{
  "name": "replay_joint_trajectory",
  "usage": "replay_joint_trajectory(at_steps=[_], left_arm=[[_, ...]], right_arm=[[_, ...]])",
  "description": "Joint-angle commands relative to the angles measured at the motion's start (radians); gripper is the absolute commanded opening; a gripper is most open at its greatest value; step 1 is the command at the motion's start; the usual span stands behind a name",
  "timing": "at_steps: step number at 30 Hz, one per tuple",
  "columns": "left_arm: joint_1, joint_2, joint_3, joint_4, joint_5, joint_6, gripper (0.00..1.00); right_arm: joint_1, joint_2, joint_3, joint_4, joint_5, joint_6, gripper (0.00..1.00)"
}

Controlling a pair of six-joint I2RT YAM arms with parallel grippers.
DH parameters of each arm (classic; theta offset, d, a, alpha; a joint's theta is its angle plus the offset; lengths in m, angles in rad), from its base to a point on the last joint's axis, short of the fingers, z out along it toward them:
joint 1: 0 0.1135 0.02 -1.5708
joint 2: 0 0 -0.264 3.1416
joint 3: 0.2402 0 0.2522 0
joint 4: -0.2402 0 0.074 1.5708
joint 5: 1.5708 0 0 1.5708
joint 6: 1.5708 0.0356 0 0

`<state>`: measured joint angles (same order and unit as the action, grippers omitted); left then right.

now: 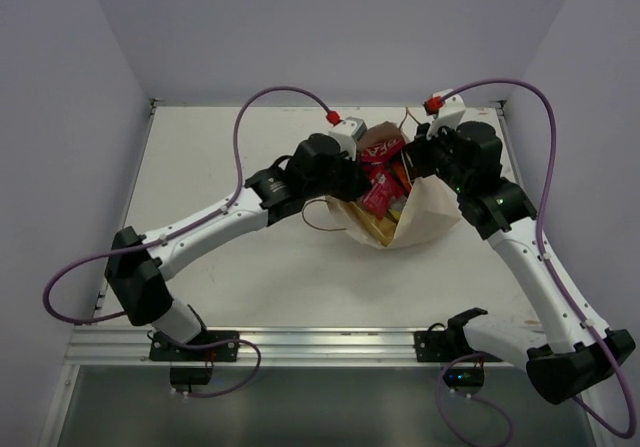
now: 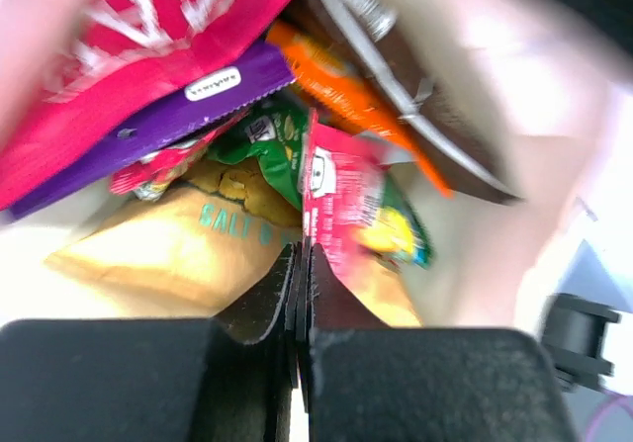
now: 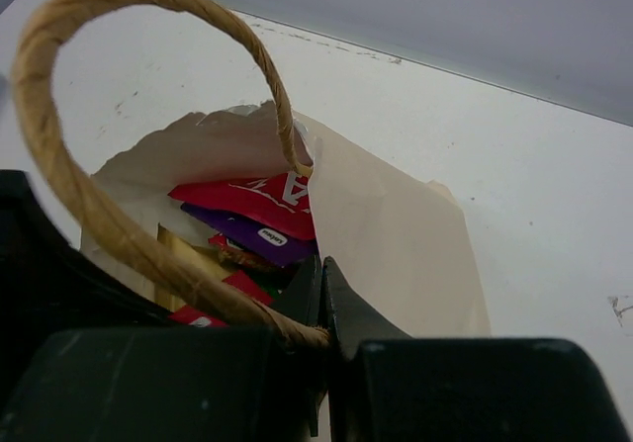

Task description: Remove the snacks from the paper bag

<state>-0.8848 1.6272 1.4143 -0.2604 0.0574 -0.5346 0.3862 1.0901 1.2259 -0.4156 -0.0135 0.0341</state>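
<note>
The paper bag (image 1: 432, 217) lies mid-table, its mouth facing up and left, full of snacks (image 1: 380, 182). My left gripper (image 1: 353, 189) reaches into the mouth. In the left wrist view its jaws (image 2: 302, 256) are shut on the edge of a small pink packet (image 2: 341, 200). Around it lie a tan-yellow chip bag (image 2: 168, 244), a green packet (image 2: 272, 140), a purple one (image 2: 178, 106), an orange one (image 2: 341, 81), a big pink bag (image 2: 148, 27) and a brown bag (image 2: 435, 116). My right gripper (image 1: 420, 160) (image 3: 324, 264) is shut on the bag's rim (image 3: 396, 234) by the string handle (image 3: 59, 165).
The white table (image 1: 200, 157) is walled at the left, back and right. A metal rail (image 1: 330, 342) runs along the near edge by the arm bases. Purple cables (image 1: 250, 117) loop above both arms.
</note>
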Motion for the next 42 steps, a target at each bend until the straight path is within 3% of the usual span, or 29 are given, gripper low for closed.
replay_joint_trajectory(at_steps=[1,4,6,12,17,22,24,25,26,31,32,35,38,42], left_arm=[[0.003,-0.2,0.0,0.004,-0.066,0.021,0.0],[0.033,-0.324,-0.015,-0.078,-0.192,0.041,0.0],[0.111,-0.395,-0.056,-0.126,-0.238,0.038,0.0],[0.446,-0.573,-0.179,-0.16,-0.235,0.068,0.0],[0.637,-0.498,-0.281,-0.071,-0.119,0.094,0.0],[0.721,-0.311,-0.362,0.127,0.025,0.052,0.0],[0.737,-0.235,-0.394,0.206,0.019,0.036,0.0],[0.76,-0.212,-0.409,0.226,0.007,0.022,0.02],[0.776,-0.164,-0.441,0.243,0.009,0.016,0.16],[0.849,-0.096,-0.485,0.247,0.074,0.016,0.45],[0.85,-0.121,-0.489,0.213,0.07,0.021,0.62],[0.847,-0.212,-0.492,0.175,0.082,0.041,0.98],[0.793,-0.288,-0.433,0.101,0.101,0.1,1.0],[0.562,-0.348,-0.287,0.055,0.105,0.263,0.99]], right_arm=[[0.006,-0.03,-0.006,0.06,0.049,0.001,0.0],[0.006,-0.039,-0.014,0.057,0.07,-0.01,0.0],[0.006,-0.041,-0.014,0.052,0.086,-0.011,0.0],[0.006,-0.05,-0.014,0.041,0.092,-0.013,0.0],[0.006,-0.044,-0.014,0.037,0.089,-0.011,0.0],[0.006,-0.038,-0.026,0.044,0.075,-0.005,0.0],[0.006,-0.035,-0.034,0.049,0.066,-0.003,0.0],[0.006,-0.033,-0.037,0.051,0.063,0.0,0.0],[0.006,-0.029,-0.04,0.057,0.058,0.004,0.0],[0.006,-0.016,-0.04,0.049,0.037,0.009,0.0],[0.006,-0.016,-0.04,0.044,0.038,0.009,0.0],[0.006,-0.018,-0.034,0.038,0.041,0.003,0.0],[0.006,-0.019,-0.023,0.023,0.041,-0.01,0.0],[0.006,-0.027,-0.006,0.005,0.047,-0.026,0.0]])
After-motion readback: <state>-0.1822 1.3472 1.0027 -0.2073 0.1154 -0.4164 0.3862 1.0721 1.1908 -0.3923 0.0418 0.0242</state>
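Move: My left hand already pinches the small red packet inside the paper bag; the bare table spot it goes to lies about 13 cm ahead, 33 cm left and 19 cm below. The bag's middle is some 10 cm to this hand's right, level fore and aft and 5 cm lower; the tan packet sits about 6 cm back, 2 cm right, 4 cm below. From my right hand the spot is roughly 46 cm left, 8 cm ahead and 28 cm below. I lift the pinched packet out of the bag with my left hand, rising about 15 cm and sweeping left some 30 cm while turning about 45 degrees counter-clockwise. Then I go forward and down to the bare table, spread my fingers wide to let go, and rise again, easing back right towards the bag. My right hand keeps its hold on the bag's handle, almost still. ##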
